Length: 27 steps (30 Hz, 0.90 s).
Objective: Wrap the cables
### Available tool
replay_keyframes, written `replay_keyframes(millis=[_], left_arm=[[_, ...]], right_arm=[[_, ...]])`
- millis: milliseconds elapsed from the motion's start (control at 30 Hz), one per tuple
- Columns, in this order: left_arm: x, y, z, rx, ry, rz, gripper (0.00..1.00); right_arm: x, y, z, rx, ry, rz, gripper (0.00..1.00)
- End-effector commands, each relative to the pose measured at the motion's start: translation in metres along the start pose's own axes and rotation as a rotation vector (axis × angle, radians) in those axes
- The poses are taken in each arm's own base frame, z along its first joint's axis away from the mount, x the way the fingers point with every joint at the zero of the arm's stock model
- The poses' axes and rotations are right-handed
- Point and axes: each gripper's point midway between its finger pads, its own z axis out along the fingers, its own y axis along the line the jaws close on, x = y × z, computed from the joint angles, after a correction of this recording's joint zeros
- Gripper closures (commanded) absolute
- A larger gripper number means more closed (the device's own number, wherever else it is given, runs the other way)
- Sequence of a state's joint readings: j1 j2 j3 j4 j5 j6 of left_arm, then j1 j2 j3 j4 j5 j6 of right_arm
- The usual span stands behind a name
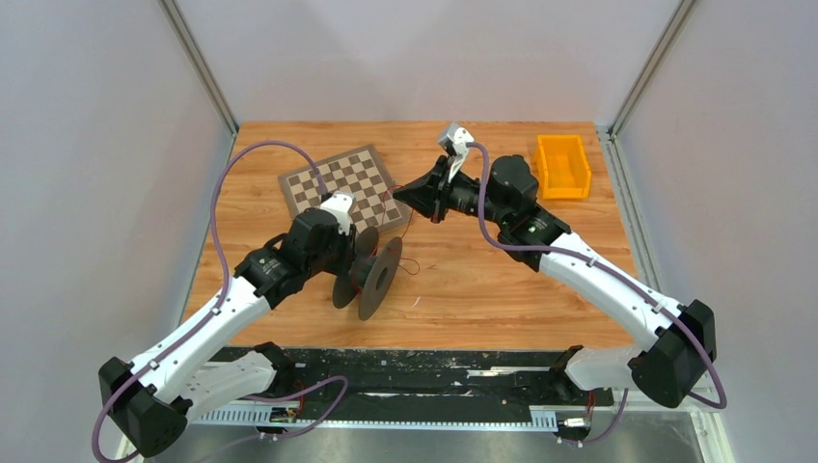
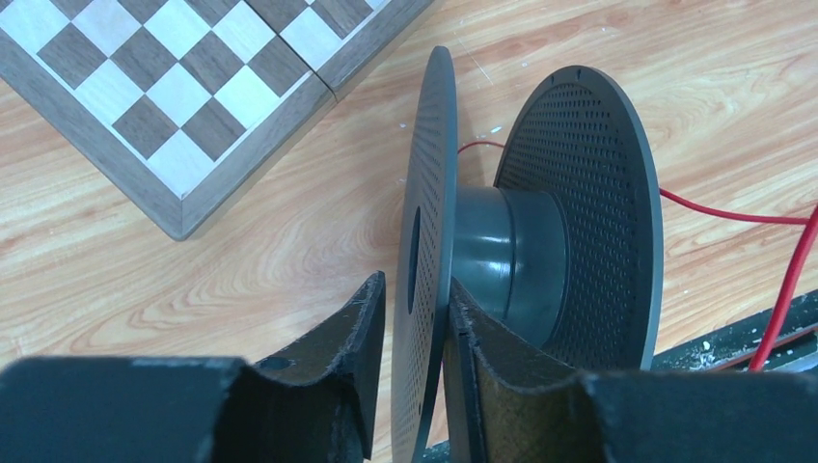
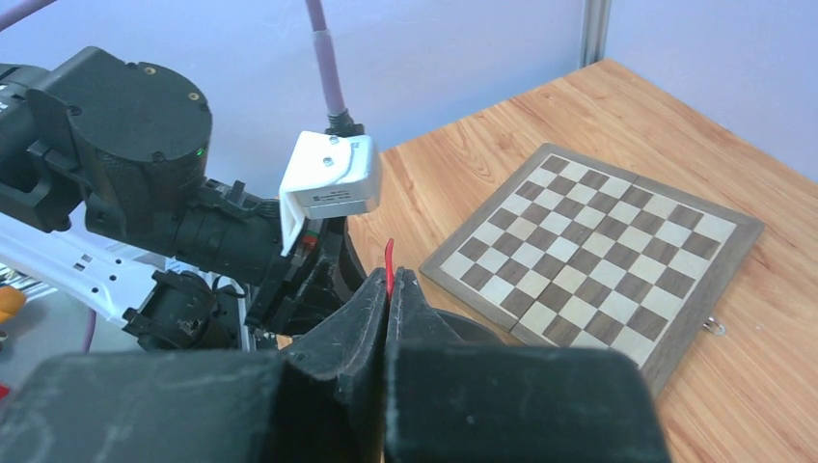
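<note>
A black spool [image 1: 376, 275] stands on edge on the table in front of the chessboard. My left gripper [image 1: 349, 270] straddles its near flange [image 2: 431, 222]. It is open: one finger touches the flange and a small gap shows at the other finger [image 2: 371, 309]. The cable [image 2: 733, 214], a thin red wire, runs from behind the hub [image 2: 506, 251] off to the right. In the top view the cable [image 1: 413, 253] rises toward my right gripper [image 1: 398, 192], which hovers above the table beside the chessboard. My right gripper [image 3: 389, 280] is shut on the red cable [image 3: 389, 256], which sticks out past the tips.
A wooden chessboard [image 1: 342, 183] lies at the back left of the table, close to the spool. An orange bin [image 1: 562, 166] sits at the back right. A black rail runs along the near table edge [image 1: 415, 371].
</note>
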<state>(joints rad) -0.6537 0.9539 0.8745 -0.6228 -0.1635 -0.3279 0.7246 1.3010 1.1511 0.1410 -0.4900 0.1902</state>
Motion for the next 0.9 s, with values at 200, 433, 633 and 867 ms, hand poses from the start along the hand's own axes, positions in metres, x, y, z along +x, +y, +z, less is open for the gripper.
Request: replay_keyframes(millis=[200, 433, 633, 867], left_arm=[[-0.039, -0.006, -0.026, 0.058, -0.140, 0.001, 0.52], [-0.029, -0.024, -0.029, 0.191, -0.138, 0.037, 0.37], [-0.026, -0.028, -0.027, 0.222, -0.152, 0.043, 0.34], [-0.025, -0.023, -0.016, 0.187, -0.160, 0.063, 0.33]], right_arm=[[-0.007, -0.035, -0.004, 0.085, -0.066, 0.059, 1.00], [0.007, -0.056, -0.003, 0.097, -0.069, 0.137, 1.00], [0.010, -0.057, -0.003, 0.101, -0.068, 0.145, 1.00], [0.007, -0.058, -0.003, 0.105, -0.074, 0.142, 1.00]])
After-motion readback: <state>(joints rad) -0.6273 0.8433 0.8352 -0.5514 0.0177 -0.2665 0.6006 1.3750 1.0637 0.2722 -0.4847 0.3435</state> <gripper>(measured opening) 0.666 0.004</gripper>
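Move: The left hand's slightly parted fingers straddle the spool's left flange; the spool's middle is roughly 3 cm ahead, 4 cm right and 8 cm below. The right hand holds the red cable's end; from it the spool lies some 2 cm ahead, 6 cm left and 26 cm down. From that hand, the chessboard's middle is about 23 cm ahead, 10 cm left, and a loose cable loop 9 cm ahead, 3 cm right, both 34 cm down. Still pinching the cable's end, the right hand carries it about 5 cm forward, drifting right, then also sinks some 4 cm, its fingers tipping down. The left fingers open wide and come free of the spool's left flange as that hand rises 2 to 3 cm and edges back and right, turning slightly clockwise, to hover over the spool. ##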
